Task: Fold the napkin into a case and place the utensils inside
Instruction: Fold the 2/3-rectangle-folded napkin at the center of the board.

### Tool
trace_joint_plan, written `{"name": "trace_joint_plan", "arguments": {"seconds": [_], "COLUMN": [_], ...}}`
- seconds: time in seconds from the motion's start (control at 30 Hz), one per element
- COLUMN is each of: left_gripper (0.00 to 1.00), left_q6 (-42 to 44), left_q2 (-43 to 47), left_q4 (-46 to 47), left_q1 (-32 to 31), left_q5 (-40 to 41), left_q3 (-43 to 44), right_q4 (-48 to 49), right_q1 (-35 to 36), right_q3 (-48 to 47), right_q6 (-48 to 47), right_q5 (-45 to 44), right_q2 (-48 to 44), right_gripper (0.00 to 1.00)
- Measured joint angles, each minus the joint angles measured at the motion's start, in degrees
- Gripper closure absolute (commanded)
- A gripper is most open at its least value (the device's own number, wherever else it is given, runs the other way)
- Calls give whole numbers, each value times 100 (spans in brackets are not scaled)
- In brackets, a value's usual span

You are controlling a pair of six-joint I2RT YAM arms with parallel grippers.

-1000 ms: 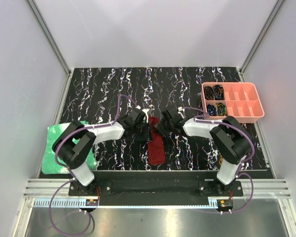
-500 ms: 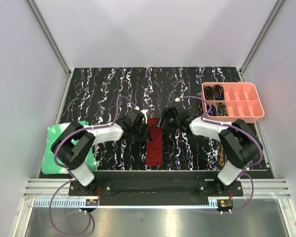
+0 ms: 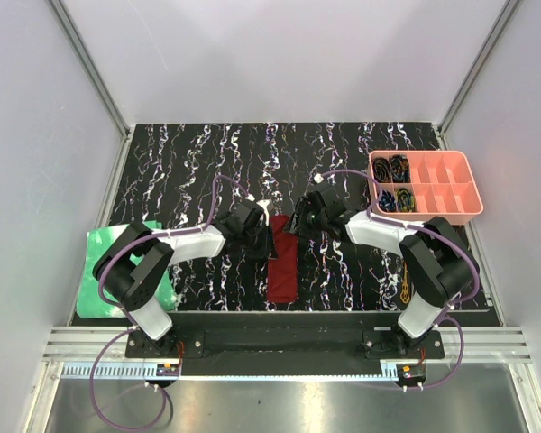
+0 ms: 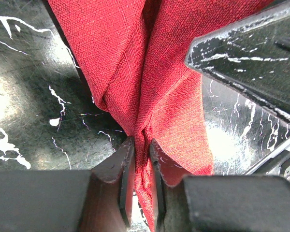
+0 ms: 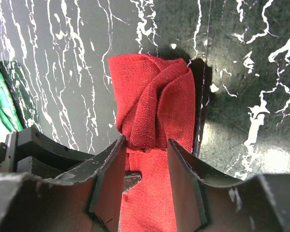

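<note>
The dark red napkin (image 3: 283, 263) lies as a narrow, bunched strip between the two arms, running toward the near edge. My left gripper (image 4: 139, 145) is shut on a pinched fold of the napkin (image 4: 159, 92) at the strip's left side (image 3: 263, 242). My right gripper (image 5: 146, 145) is open, its jaws straddling the strip's crumpled far end (image 5: 154, 96) without squeezing it (image 3: 298, 224). One gold utensil (image 3: 405, 283) lies by the right arm's base, partly hidden by that arm.
A pink compartment tray (image 3: 451, 194) with dark coiled items stands at the back right. A green crinkled sheet (image 3: 97, 271) lies at the near left, partly under the left arm. Grey walls close in the black marbled table (image 3: 207, 162).
My right gripper has drawn back toward the napkin's far end and let go of the cloth. The strip now lies straighter. My left gripper has stayed put, pinching slightly tighter.
</note>
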State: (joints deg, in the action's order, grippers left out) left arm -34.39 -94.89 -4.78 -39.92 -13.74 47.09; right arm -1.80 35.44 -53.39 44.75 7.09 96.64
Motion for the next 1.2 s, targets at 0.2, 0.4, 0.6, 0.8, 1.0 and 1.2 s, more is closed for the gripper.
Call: {"name": "trace_joint_plan", "arguments": {"seconds": [0.2, 0.4, 0.6, 0.8, 1.0, 1.2], "left_gripper": [83, 83, 83, 84, 57, 45], "left_q6": [-13, -15, -20, -22, -57, -223], "left_q2": [0, 0, 0, 0, 7, 708], "left_q4": [2, 33, 33, 35, 26, -400], "left_q1": [0, 0, 0, 0, 0, 9], "left_q5": [-17, -20, -22, -22, -24, 227], "left_q3": [-4, -42, -44, -44, -46, -96], "right_q4": [7, 2, 9, 7, 17, 20], "right_q1": [-4, -9, -9, -11, -26, -39], "right_q3": [-50, -59, -66, -81, -109, -109], "right_q6": [-103, -229, -319, -382, -455, -476], "right_q5": [-26, -42, -52, -39, -35, 52], "right_q2": [0, -2, -4, -11, -11, -9], "right_gripper": [73, 67, 63, 64, 98, 100]}}
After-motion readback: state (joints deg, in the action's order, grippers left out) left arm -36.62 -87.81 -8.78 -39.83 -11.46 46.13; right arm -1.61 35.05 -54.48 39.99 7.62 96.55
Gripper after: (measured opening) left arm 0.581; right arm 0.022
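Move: The dark-red napkin's raised fold ridge stands right at the right hand's parted fingertips, about 1 cm below the hand point, with the strip's far end some 4 cm farther ahead of that hand and 1 cm left. The left hand still pinches the bunched left edge; from it the ridge is about 6 cm ahead and 4 cm right, and the napkin's near end about 11 cm back and 3 cm right. The green cloth lies 35 cm left of the left hand and 4 cm back. The right hand stays over the far part of the napkin, creeping less than 1 cm forward and up while its fingers narrow, ease slightly apart again, then shut fully to pinch the top of the fold ridge. The left hand keeps its hold on the left edge almost still until the right fingers are closing, then opens to over half and lifts away about 2.5 cm, drifting 1 cm left, so that its fingers come free of the cloth. ##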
